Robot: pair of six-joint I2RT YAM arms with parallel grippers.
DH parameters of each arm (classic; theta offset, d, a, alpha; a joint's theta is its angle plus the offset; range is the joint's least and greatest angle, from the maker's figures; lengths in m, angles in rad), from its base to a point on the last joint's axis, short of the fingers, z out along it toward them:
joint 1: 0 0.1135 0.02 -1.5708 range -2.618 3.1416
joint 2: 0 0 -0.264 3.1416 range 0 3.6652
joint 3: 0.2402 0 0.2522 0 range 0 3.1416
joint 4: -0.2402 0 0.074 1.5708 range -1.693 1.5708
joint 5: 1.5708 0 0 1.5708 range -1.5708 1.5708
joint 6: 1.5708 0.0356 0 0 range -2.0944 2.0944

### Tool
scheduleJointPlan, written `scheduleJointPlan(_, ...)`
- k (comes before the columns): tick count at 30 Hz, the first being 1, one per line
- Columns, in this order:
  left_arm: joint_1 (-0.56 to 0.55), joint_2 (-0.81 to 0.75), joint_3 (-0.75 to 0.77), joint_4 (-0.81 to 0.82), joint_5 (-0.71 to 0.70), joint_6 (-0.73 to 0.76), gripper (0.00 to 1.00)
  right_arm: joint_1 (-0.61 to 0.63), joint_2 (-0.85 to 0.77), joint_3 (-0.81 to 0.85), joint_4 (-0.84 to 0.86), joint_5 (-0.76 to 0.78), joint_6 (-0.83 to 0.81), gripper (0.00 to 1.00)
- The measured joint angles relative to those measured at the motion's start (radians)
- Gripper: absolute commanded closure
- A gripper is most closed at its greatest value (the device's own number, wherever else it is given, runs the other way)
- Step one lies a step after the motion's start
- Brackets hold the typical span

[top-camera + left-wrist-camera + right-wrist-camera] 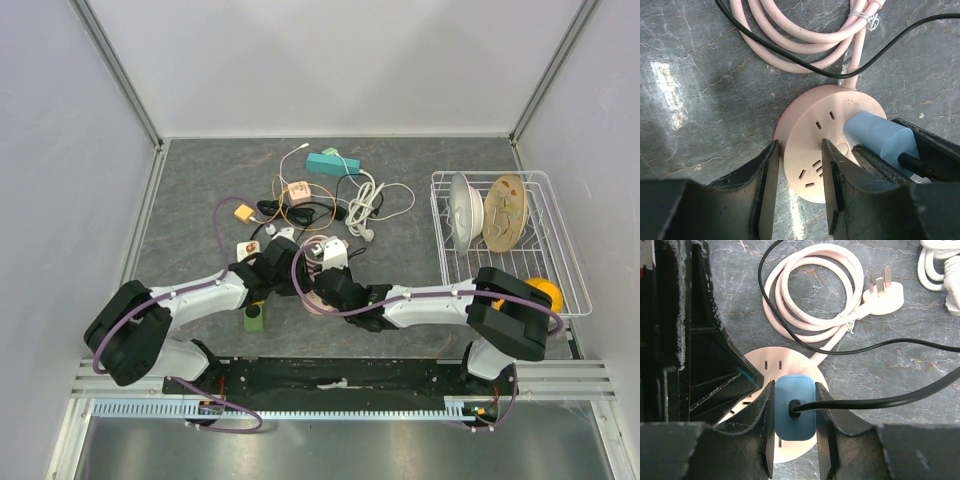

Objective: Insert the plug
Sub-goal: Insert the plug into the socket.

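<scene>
A round pink socket [810, 130] lies flat on the grey table, its coiled pink cord [810, 295] behind it. The blue plug [795, 410] with a black cable [880, 402] stands on the socket's face, its prongs hidden. My right gripper [795, 387] is shut on the plug's two sides. My left gripper [800, 145] is open at the socket's left rim. One finger is beside the rim and the other finger [832, 175] is over the face, next to the plug [875, 135]. In the top view both grippers [300, 272] meet mid-table and cover the socket.
A wire dish rack [555, 250] with plates and an orange object [545, 292] stands at the right. Behind the grippers lie a teal power strip [332, 162], a white cable bundle [370, 200], a pink adapter [298, 190] and a yellow plug [243, 212]. A green item [256, 320] lies by the left arm.
</scene>
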Motion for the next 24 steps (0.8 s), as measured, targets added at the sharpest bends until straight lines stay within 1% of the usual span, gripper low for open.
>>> scheduleJointPlan(5,0.002,-0.001,0.000,0.003,0.002,-0.009,0.55,0.002,0.002,-0.019,0.039,0.006,0.001,1.00)
scheduleJointPlan(8,0.003,-0.005,0.000,0.002,0.001,-0.008,0.49,0.004,0.001,-0.026,0.053,0.012,0.000,0.99)
scheduleJointPlan(9,0.003,-0.005,0.000,0.002,0.001,-0.008,0.45,0.005,-0.001,-0.029,0.056,0.013,-0.001,0.94)
scheduleJointPlan(10,0.003,-0.005,0.000,0.002,0.001,-0.008,0.43,0.005,-0.006,-0.031,0.058,0.012,-0.002,0.72)
scheduleJointPlan(11,0.002,-0.006,0.000,-0.001,0.000,-0.008,0.41,0.005,-0.011,-0.034,0.058,0.007,0.000,0.63)
scheduleJointPlan(12,0.002,-0.009,0.002,-0.010,-0.003,-0.007,0.39,0.004,-0.017,-0.035,0.058,0.002,-0.001,0.55)
scheduleJointPlan(13,0.002,-0.013,0.006,-0.027,-0.006,-0.003,0.37,0.003,-0.029,-0.035,0.054,-0.008,0.001,0.41)
scheduleJointPlan(14,0.002,-0.018,0.012,-0.048,-0.010,0.002,0.36,0.003,-0.039,-0.033,0.045,-0.029,0.002,0.35)
scheduleJointPlan(15,0.001,-0.025,0.019,-0.070,-0.014,0.007,0.33,0.005,-0.045,-0.034,0.003,-0.071,0.006,0.30)
scheduleJointPlan(16,0.000,-0.034,0.029,-0.095,-0.019,0.014,0.32,0.012,-0.045,-0.043,-0.023,-0.074,0.008,0.22)
scheduleJointPlan(18,-0.002,-0.058,0.064,-0.140,-0.037,0.032,0.30,0.020,-0.061,-0.031,-0.071,-0.109,0.007,0.15)
scheduleJointPlan(19,-0.002,-0.074,0.087,-0.159,-0.044,0.043,0.29,0.021,-0.070,-0.028,-0.099,-0.124,0.008,0.09)
scheduleJointPlan(22,-0.002,-0.122,0.163,-0.201,-0.074,0.076,0.27,0.017,-0.105,-0.028,-0.169,-0.158,0.014,0.03)
scheduleJointPlan(24,-0.001,-0.157,0.217,-0.224,-0.097,0.102,0.26,0.011,-0.131,-0.028,-0.222,-0.172,0.013,0.02)
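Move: The right hand already has the blue plug down on the pink round socket, whose middle lies about 2 cm left, 1 cm back and 3 cm below this hand; the pink cable coil is some 11 cm ahead and low. The left hand straddles the socket's left rim, its middle about 3 cm right, 1 cm back and 1 cm below. From the left hand the yellow block stands about 12 cm left and 1 cm ahead. Staying put at first, the right hand keeps the plug held down on the socket, then opens wide to release it and draws back about 5 cm, slightly to its right, hardly changing height. The left hand holds at the rim, then spreads its fingers, leaves the socket and climbs about 10 cm, late on easing forward by 3 cm and tilting its fingers up a little. ##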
